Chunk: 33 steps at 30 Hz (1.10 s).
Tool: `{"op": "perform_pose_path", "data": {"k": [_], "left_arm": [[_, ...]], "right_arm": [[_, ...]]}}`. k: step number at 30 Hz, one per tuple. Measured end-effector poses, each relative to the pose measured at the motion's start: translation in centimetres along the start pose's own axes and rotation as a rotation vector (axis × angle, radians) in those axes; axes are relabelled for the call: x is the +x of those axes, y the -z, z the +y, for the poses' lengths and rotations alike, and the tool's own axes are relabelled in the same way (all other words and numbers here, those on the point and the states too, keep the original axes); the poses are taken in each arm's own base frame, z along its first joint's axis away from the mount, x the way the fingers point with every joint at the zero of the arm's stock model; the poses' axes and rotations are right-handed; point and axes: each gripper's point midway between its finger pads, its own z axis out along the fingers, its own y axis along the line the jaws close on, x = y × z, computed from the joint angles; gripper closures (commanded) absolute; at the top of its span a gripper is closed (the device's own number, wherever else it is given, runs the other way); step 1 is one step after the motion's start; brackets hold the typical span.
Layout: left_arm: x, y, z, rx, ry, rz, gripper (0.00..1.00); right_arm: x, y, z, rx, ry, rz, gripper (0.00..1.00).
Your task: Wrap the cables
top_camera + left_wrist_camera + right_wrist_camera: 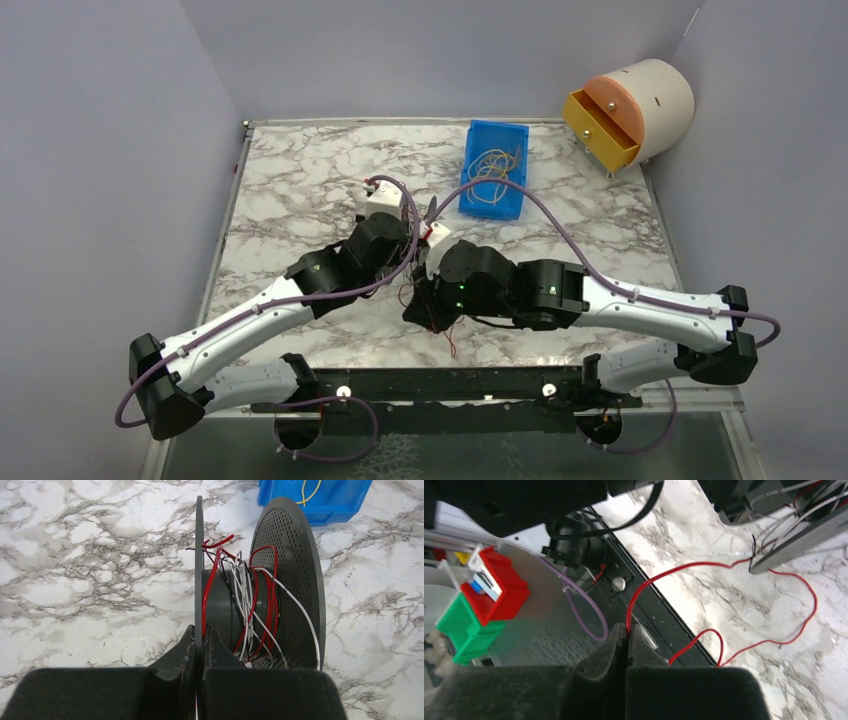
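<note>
A grey spool stands on edge over the marble table. My left gripper [199, 632] is shut on its thin near flange [199, 555]. Red, white and black cables [270, 595] are wound loosely round the hub [220, 605], in front of the perforated far flange [295, 580]. My right gripper [627, 630] is shut on a red cable [684, 567]. That cable runs from the fingertips up to the spool's edge [794, 545], and another loop hangs slack in the air. In the top view both grippers meet mid-table, the left gripper [420, 228] above the right gripper [425, 310].
A blue bin [495, 168] with yellowish wires sits at the back centre. A white cylinder with a yellow drawer [630, 110] stands at the back right corner. A black rail [440, 385] runs along the near edge. Red [499, 587] and green [466, 627] bins lie beyond it.
</note>
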Motion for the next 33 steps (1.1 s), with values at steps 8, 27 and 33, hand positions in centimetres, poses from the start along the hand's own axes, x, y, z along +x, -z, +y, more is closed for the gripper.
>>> {"op": "perform_pose_path", "data": {"k": [8,27,33], "left_arm": [[1.6,0.2,0.3,-0.009,-0.008,0.050,1.00],[3.6,1.4,-0.1,0.095,-0.040,0.085,1.00],[4.0,2.3,-0.4,0.162,-0.070,0.087,1.00]], "right_arm": [[-2.9,2.5,1.2,-0.082,-0.047,-0.165,0.99],[-6.1,3.4,-1.8,0.076,-0.032,-0.301,0.99],[-7.8,3.3,-5.5,0.157,-0.054,-0.328,0.99]]}}
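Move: My right hand, holding the red cable, has the spool about 11 cm ahead, 4 cm to its left and slightly lower. From that hand, my left gripper is roughly 8 cm ahead and 8 cm left, and the blue bin about 30 cm ahead, 14 cm right and well below. My left hand grips the spool's left flange; the spool's middle lies some 4 cm ahead, 4 cm right and 4 cm below it. Still pinching the red cable, I raise my right hand about 5 cm with its fingertips tipping up, then sweep it forward some 8 cm and a little right, speeding up and turning clockwise, up past the spool's near side. My left hand keeps the flange clamped, sinking and then drawing back about 4 cm while turning clockwise. ##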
